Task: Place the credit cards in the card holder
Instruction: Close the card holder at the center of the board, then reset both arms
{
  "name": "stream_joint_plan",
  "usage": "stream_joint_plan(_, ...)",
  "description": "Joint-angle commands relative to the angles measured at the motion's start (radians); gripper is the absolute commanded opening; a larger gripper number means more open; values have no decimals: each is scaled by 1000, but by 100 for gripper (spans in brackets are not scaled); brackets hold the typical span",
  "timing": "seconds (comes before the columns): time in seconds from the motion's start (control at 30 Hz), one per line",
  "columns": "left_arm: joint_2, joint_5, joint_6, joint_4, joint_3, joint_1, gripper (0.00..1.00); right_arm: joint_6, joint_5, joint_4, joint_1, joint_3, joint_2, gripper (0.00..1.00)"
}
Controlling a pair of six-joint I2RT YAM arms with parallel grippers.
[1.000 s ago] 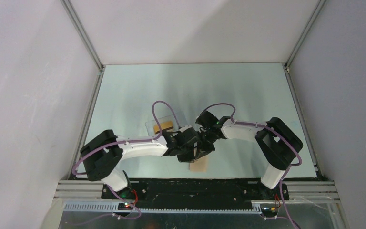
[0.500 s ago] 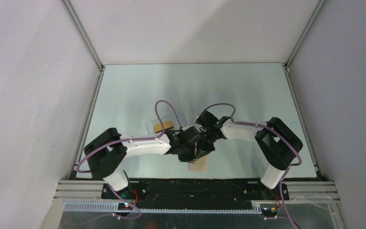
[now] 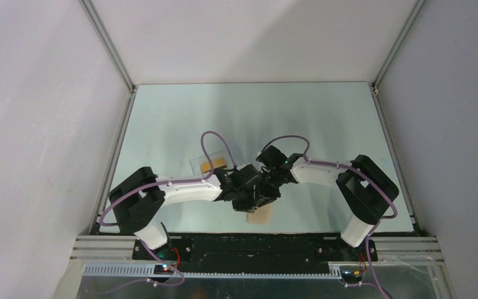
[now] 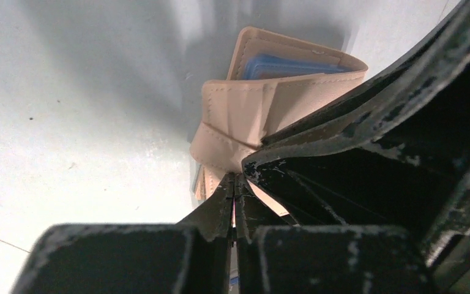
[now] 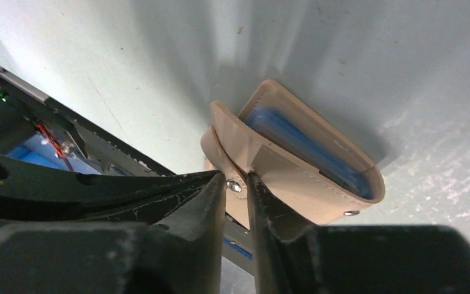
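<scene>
The tan card holder lies at the near middle of the table, partly under both grippers. It stands half open, with blue pockets showing, in the left wrist view and the right wrist view. My right gripper is slightly open around its flap at the snap, also seen from above. My left gripper is shut, with its tips against the holder's tan flap. An orange credit card lies in a clear box.
The clear plastic box sits just behind and left of the grippers. The right gripper's black finger fills the right side of the left wrist view. The table's near edge and black rail lie close in front of the holder.
The left arm's elbow has shifted slightly and the right arm's elbow has moved a little. Both grippers stay together at the card holder.
</scene>
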Motion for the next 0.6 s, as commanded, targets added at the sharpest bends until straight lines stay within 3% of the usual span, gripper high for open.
stream_joint_plan(0.0, -100, -102, 36, 90, -23, 5, 11, 6, 14, -19, -8, -49, -44, 32)
stream_joint_plan(0.07, -183, -133, 55, 96, -37, 18, 29, 8, 12, -16, -33, -49, -112, 46)
stream_joint_plan(0.1, -214, -155, 66, 107, -56, 25, 46, 7, 15, -15, -41, -48, -162, 56)
stream_joint_plan(0.17, -308, -163, 80, 143, -97, 51, 63, -4, 33, -17, -72, -49, -234, 72)
stream_joint_plan(0.3, -523, -167, 170, 229, -229, 177, 79, -63, 115, -40, -153, -49, -341, 97)
stream_joint_plan(0.43, -853, -200, 272, 256, -378, 373, 95, -165, 249, -67, -255, -50, -399, 99)
stream_joint_plan(0.57, -1185, -299, 453, 264, -520, 596, 100, -264, 394, 67, -404, -158, -474, 99)
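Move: Right under both hands lies the card holder: its middle is about 2 cm to the right of the left hand, level with it and 1 cm below; from the right hand it is some 2 cm back, 1 cm to the left and 1 cm below. The clear tray stands about 15 cm ahead and 10 cm left of the left hand, with the orange card in it 14 cm ahead and 12 cm left of that hand. Coming free of the holder's strap and snap, both hands lift and part, opening wide. The left, shut at first, rises and reaches forward, then swings left towards the tray, about 15 cm left, 13 up and 10 forward, its fingers tipping up some 40 degrees. The right, already slightly open, goes forward, right and up, 8 to 10 cm each, fingers tipping up too. ##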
